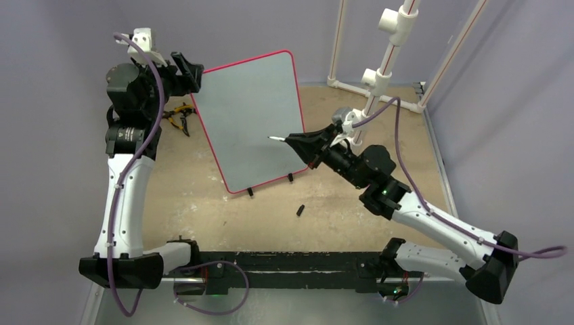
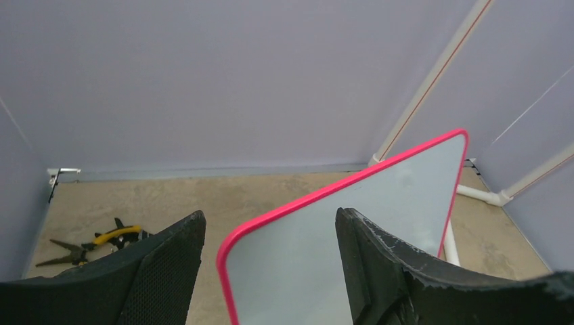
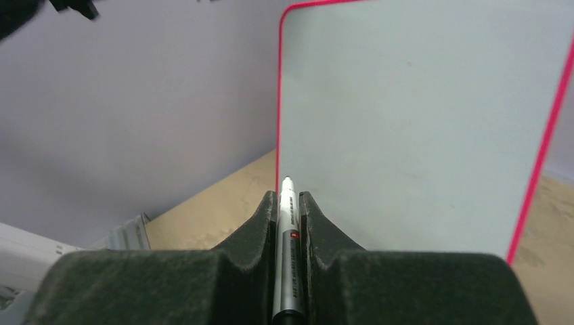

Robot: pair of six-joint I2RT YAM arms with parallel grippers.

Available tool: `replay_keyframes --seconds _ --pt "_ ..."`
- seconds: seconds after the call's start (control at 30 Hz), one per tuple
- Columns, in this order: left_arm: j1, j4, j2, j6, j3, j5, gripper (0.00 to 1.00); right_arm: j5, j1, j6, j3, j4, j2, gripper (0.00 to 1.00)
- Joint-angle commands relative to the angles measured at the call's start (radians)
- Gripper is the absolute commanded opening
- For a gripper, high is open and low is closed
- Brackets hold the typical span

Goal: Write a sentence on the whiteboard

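Note:
The whiteboard [image 1: 254, 118], white with a red-pink rim, stands tilted on small black feet at the table's back middle. The sentence is out of view; the board face I see is blank. My left gripper [image 1: 189, 71] is open at the board's upper left corner. In the left wrist view that corner of the whiteboard [image 2: 318, 271] lies between the spread fingers of the left gripper [image 2: 271, 220], with a gap on each side. My right gripper [image 1: 291, 140] is shut on a silver-white marker [image 3: 288, 223], whose tip points at the whiteboard [image 3: 420, 115] near its lower middle.
Yellow-handled pliers [image 1: 179, 116] lie on the tan table left of the board. A small black cap [image 1: 300, 210] lies in front of it. A white pipe frame [image 1: 379, 74] stands at the back right. Grey walls close in the sides.

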Motion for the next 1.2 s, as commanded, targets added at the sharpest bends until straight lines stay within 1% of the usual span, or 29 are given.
replay_keyframes --seconds 0.0,0.1,0.17,0.27,0.37,0.77,1.17 --pt "0.074 0.132 -0.046 -0.104 -0.132 0.074 0.70 0.099 0.061 -0.012 0.090 0.165 0.074 0.00" --pt "0.115 0.235 -0.064 -0.167 -0.227 0.154 0.70 0.110 0.076 -0.002 0.138 0.220 0.158 0.00" --pt "0.123 0.297 -0.078 -0.191 -0.283 0.180 0.69 0.113 0.083 -0.001 0.178 0.245 0.214 0.00" --pt "0.126 0.358 -0.081 -0.200 -0.314 0.214 0.67 0.104 0.086 -0.009 0.247 0.271 0.306 0.00" --pt "0.127 0.397 -0.074 -0.220 -0.336 0.246 0.62 0.094 0.087 -0.016 0.308 0.293 0.382 0.00" --pt "0.126 0.410 -0.066 -0.210 -0.365 0.274 0.41 0.069 0.089 -0.040 0.503 0.346 0.612 0.00" --pt "0.126 0.391 -0.063 -0.191 -0.368 0.266 0.35 0.070 0.089 -0.065 0.667 0.345 0.773 0.00"
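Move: Just ahead of the left gripper, some 4 cm farther out, 2 cm left and 7 cm lower, is the whiteboard's top-left corner; the pruning shears lie on the table roughly 8 cm ahead, 14 cm left and 30 cm below that gripper. From the right gripper, which already holds the marker, the same corner is about 15 cm ahead, 25 cm left and 6 cm up, with the left gripper 11 cm ahead, 23 cm left and 13 cm up. Sweeping left and forward across the face of the whiteboard, the right hand carries the gripped marker about 16 cm left and 10 cm out, rising slightly, towards the top-left corner. The left hand drops 7 to 8 cm, comes back up a little with a roll of some 10 degrees lowering its left side, and half closes its fingers around the board's edge at that corner, one finger against the face. ##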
